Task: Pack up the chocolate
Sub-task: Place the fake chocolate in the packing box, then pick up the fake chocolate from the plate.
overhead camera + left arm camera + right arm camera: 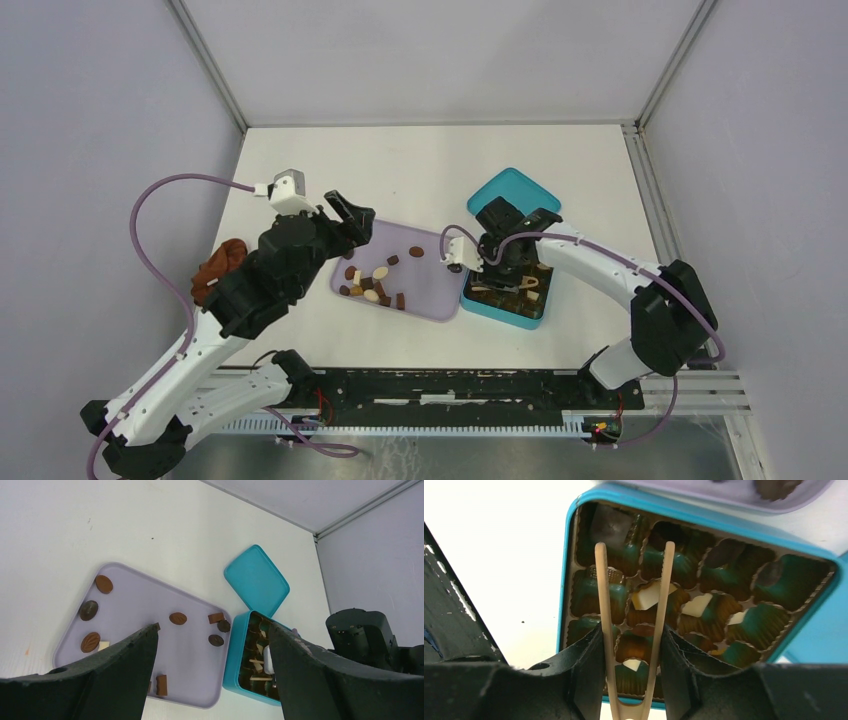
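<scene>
Several small brown and cream chocolate pieces point(375, 285) lie on a lilac tray point(430, 290); the left wrist view shows more chocolate point(178, 618) on that tray point(140, 600). My left gripper point(212, 629) hangs open and empty above the tray. The teal box point(565, 580) holds a brown plastic insert with compartments, some with white pieces point(696, 605) or a dark piece point(609, 525). My right gripper point(631, 630) is shut on cream tweezers point(604, 595) over the box. The tweezer tips are spread apart with nothing between them.
The teal lid point(515, 190) lies flat behind the box point(505, 300). A rust-brown cloth lump point(220, 265) sits left of the tray, partly behind my left arm. Grey walls close in the table at the left, back and right.
</scene>
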Tool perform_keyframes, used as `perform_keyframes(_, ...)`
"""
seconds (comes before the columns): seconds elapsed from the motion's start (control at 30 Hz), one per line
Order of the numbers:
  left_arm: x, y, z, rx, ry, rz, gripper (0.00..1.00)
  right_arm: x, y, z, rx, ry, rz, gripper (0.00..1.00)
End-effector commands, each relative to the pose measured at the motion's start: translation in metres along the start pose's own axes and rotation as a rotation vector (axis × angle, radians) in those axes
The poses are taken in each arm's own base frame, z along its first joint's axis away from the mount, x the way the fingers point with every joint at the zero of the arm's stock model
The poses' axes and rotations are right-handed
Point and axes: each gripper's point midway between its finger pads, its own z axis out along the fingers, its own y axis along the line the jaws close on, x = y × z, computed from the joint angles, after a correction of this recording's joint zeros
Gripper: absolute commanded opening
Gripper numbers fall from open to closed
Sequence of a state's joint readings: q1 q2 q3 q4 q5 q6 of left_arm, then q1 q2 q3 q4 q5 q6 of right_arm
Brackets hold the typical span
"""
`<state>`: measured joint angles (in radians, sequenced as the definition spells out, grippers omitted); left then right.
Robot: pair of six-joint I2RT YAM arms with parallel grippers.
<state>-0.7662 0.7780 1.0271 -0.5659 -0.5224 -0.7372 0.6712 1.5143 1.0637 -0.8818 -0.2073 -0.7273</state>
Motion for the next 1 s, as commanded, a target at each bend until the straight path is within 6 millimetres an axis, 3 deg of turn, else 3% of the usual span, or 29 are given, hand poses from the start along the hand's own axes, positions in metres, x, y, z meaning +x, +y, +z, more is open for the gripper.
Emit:
perform_keyframes(0.0, -0.010, -0.004, -0.001, 0.006, -0.041, -0.042, 0.86, -0.030, -0.016, -0.022, 0.042, -0.095, -0.020, 0.44)
perform_keyframes(0.17, -0.013, -0.002, -0.002, -0.001, -0.049, -0.038, 0.86, -0.056, -0.024, -0.029, 0.059, -0.147, -0.039, 0.42)
perform_keyframes(0.3, -0.018, -0.002, -0.005, -0.001, -0.061, -0.035, 0.86, -0.092, -0.034, -0.029, 0.100, -0.172, -0.075, 0.42)
perform_keyframes(0.57, -0.028, 0.005, -0.018, -0.007, -0.090, -0.053, 0.86, -0.147, -0.050, -0.004, 0.149, -0.103, -0.150, 0.42)
perform_keyframes(0.97, -0.034, 0.023, -0.034, -0.037, -0.123, -0.074, 0.86, -0.174, -0.069, 0.047, 0.171, -0.006, -0.184, 0.42)
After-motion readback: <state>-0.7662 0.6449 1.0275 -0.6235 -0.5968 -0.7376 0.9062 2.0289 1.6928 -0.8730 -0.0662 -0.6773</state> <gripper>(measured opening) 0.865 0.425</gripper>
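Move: Just right of the tray, the right hand holds the tongs almost directly over the packing box, whose middle is about 6 cm below. The brown oval chocolate lies some 8 cm ahead, 21 cm left and 8 cm below. The dark square chocolate is about 5 cm left of that oval and 2 cm nearer; the dark oval is 8 cm right of it and 3 cm nearer. From the left hand, the brown oval is roughly 5 cm ahead, 9 cm right and 30 cm below. Carrying the empty wooden tongs away from the packing box, the right hand sweeps about 16 cm left and 7 cm forward towards the brown oval chocolate in the tray, arching up nearly 5 cm and sinking again. The fingers keep their grip while the wrist swings them about 10 degrees forward and turns slightly counter-clockwise. The empty left hand draws off left, back and up. ##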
